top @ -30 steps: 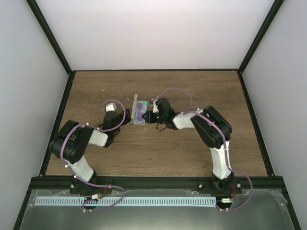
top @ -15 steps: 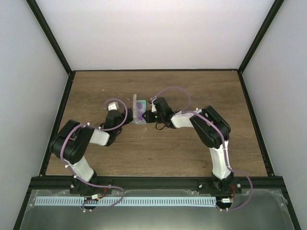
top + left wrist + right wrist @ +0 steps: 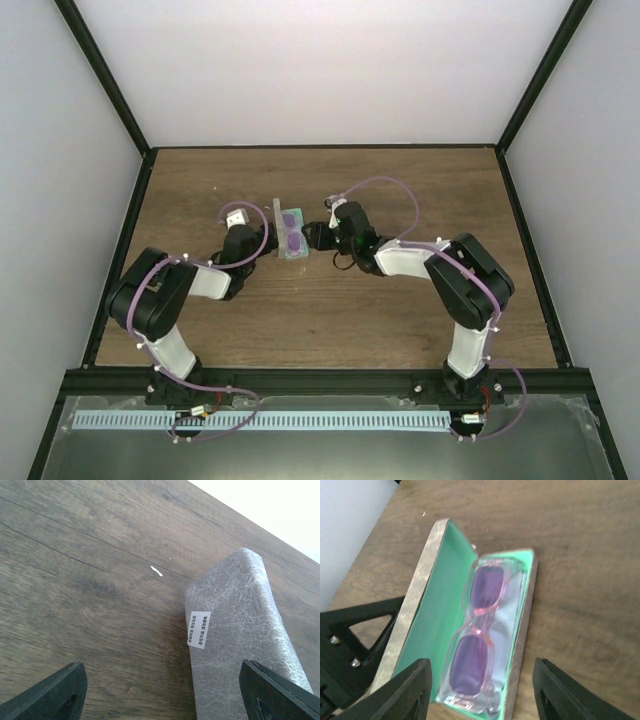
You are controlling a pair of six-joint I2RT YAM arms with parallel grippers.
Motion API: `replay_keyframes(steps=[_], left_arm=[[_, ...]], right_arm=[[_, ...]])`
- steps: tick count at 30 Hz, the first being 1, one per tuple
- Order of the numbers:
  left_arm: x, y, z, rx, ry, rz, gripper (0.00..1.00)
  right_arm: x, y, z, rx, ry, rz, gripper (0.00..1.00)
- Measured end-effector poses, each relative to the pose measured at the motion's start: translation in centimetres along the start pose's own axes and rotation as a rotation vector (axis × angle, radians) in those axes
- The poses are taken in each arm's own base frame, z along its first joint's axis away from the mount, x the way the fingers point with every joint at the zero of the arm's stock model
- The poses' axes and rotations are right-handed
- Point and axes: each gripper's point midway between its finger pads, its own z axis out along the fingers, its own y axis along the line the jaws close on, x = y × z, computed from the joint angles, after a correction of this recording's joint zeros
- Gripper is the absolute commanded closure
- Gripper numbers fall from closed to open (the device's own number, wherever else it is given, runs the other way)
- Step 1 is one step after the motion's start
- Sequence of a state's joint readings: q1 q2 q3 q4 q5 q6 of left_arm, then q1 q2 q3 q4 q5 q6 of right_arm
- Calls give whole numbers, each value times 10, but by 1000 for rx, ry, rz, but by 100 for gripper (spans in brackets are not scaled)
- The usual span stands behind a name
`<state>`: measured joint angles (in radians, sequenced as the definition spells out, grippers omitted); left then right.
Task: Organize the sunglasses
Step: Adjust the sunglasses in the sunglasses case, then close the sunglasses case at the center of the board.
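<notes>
The sunglasses (image 3: 479, 636), pink frame with purple-magenta lenses, lie inside the open grey case (image 3: 526, 645) with green lining, on a light blue cloth (image 3: 506, 622). In the top view the case (image 3: 290, 236) sits mid-table between both arms. My right gripper (image 3: 480, 702) is open and empty, just right of the case, its fingers (image 3: 405, 690) straddling the near end. My left gripper (image 3: 165, 700) is open behind the raised lid's grey outer side (image 3: 240, 645), one finger (image 3: 272, 692) against or over it.
The wooden table (image 3: 400, 190) is walled by white panels with black frame posts. A small white speck (image 3: 156, 571) lies on the wood near the lid. A white label (image 3: 198, 629) is stuck on the lid's outer face.
My right gripper has drawn back to the right, away from the case, and its arm has stretched out. My left gripper has barely moved behind the lid.
</notes>
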<state>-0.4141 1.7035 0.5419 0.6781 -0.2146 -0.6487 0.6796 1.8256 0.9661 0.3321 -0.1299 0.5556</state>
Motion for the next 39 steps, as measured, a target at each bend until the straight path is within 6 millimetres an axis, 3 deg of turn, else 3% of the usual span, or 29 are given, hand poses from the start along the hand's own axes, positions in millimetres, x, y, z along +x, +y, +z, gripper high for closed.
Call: replay_keyframes(steps=[4,9,13,17,26,39], left_arm=[[0,1,4,-16,2,4,14],[-4,0,9,-30,-3,10,14],[-11,-4,12,-39,-14,21,13],[-18,-9,15,-38,-26,28,13],[-19,-16,28,-28,-16,32,13],[-15,-27,42,12,5,14,13]], right_arm=[[-21,-13,10,19,-34,34,79],[-27,-39,35,59,-32,72,93],[-13,-59,55,87,18,92,94],[3,-65,72,76,62,98,94],[10,-50,77,-23,105,106,94],[10,-46,78,-82,116,135,94]])
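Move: The open left gripper has the raised lid some 6 cm to its right and 3 cm ahead, slightly lower. The case base holding the sunglasses is about 10 cm right and 3 cm ahead of that gripper, 6 cm lower. From the half-open right gripper, the case base with the sunglasses lies about 6 cm ahead, 5 cm left and 8 cm below; the lid stands on its far side, 6 cm ahead, 9 cm left and 6 cm below. Shut the right fingers while taking them about 6 cm forward and 7 cm down beside the case's right wall, then ease them left until the closed tips bear on that wall, tipping the wrist some 10 degrees. Meanwhile slide the left gripper, still wide open, nearly 5 cm forward along the lid, then also rightward, its right finger pushing the lid's outer face over towards the sunglasses. ##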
